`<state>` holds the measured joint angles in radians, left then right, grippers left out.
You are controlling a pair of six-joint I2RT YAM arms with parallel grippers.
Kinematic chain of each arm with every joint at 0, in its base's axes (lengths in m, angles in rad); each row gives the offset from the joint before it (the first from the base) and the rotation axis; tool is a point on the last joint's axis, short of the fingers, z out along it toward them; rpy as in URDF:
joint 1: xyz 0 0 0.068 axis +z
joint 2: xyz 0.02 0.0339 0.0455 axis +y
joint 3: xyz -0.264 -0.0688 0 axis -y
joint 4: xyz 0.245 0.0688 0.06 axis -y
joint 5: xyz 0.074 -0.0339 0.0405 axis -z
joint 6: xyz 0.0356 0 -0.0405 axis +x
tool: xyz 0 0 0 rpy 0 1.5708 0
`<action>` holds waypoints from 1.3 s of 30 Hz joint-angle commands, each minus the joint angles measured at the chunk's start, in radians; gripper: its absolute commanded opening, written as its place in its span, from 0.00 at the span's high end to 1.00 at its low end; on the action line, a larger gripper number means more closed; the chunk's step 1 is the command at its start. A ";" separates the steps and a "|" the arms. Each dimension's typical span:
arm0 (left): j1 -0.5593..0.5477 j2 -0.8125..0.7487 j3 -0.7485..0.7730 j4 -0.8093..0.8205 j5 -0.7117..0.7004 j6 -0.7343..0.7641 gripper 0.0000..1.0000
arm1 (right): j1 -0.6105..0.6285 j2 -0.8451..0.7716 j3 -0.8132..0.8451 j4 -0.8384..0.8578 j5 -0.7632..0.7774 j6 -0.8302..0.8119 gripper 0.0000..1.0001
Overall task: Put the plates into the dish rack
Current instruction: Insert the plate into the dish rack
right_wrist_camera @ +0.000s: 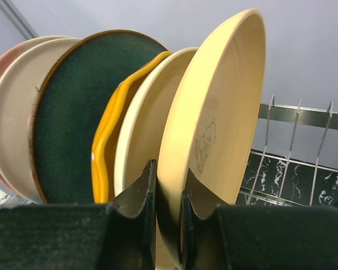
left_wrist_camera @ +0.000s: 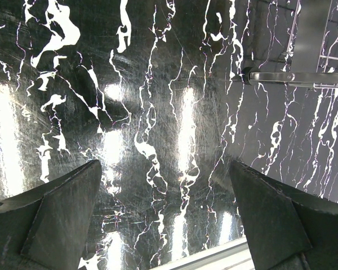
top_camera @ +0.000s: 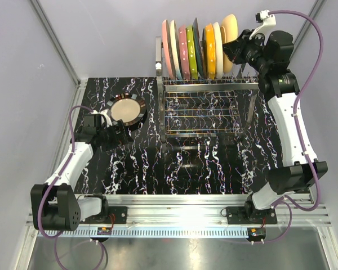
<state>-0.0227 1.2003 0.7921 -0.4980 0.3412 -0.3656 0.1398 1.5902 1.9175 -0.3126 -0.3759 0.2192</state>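
The dish rack [top_camera: 209, 85] stands at the back middle of the table, with several plates upright in its row of tines: pink, pale blue, dotted pink, green, teal, orange [top_camera: 210, 49] and cream. My right gripper [top_camera: 235, 49] is shut on the rim of a tan plate [right_wrist_camera: 214, 112] at the right end of that row, beside the cream plate [right_wrist_camera: 143, 129]. A black-rimmed plate [top_camera: 127, 109] lies flat on the table left of the rack. Just below that plate, my left gripper [top_camera: 117, 135] hovers low over the table, open, with nothing between its fingers [left_wrist_camera: 65, 208].
Black marble-patterned tabletop [top_camera: 158, 163]. The rack's lower tier [top_camera: 201, 115] reaches forward over it, and its frame bar [left_wrist_camera: 293, 76] shows at the left wrist view's upper right. More bare tines [right_wrist_camera: 296, 135] stand right of the held plate. An aluminium rail [top_camera: 180, 211] runs along the near edge.
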 commanded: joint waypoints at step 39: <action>0.001 -0.018 0.010 0.053 0.051 0.001 0.01 | 0.050 -0.027 0.158 -0.167 0.109 -0.146 0.38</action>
<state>-0.0227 1.2064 0.7921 -0.4942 0.3645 -0.3660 0.1722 1.5864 2.0190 -0.4652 -0.2760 0.0849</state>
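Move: The right hand holds the cream-yellow plate by its near edge. The empty slot for it in the rack's top tier lies about 5 cm ahead, 1 cm left and some 8 cm below. The white plate stands about 3 cm to the hand's left and the orange plate about 5 cm left, both centred around 5 cm ahead and roughly level in height. From the idle left hand the slot is roughly 22 cm ahead, 35 cm right and 29 cm up. Still pinching the cream-yellow plate's near edge, the right hand lowers it about 2 cm down into the slot beside the white plate, rolling its left side down some 5 degrees. The fingers then spread and let go, the hand dipping nearly 1 cm more before it rises about 3.5 cm and eases back from the rack a little over 1 cm, the open fingers still straddling the plate's edge. ##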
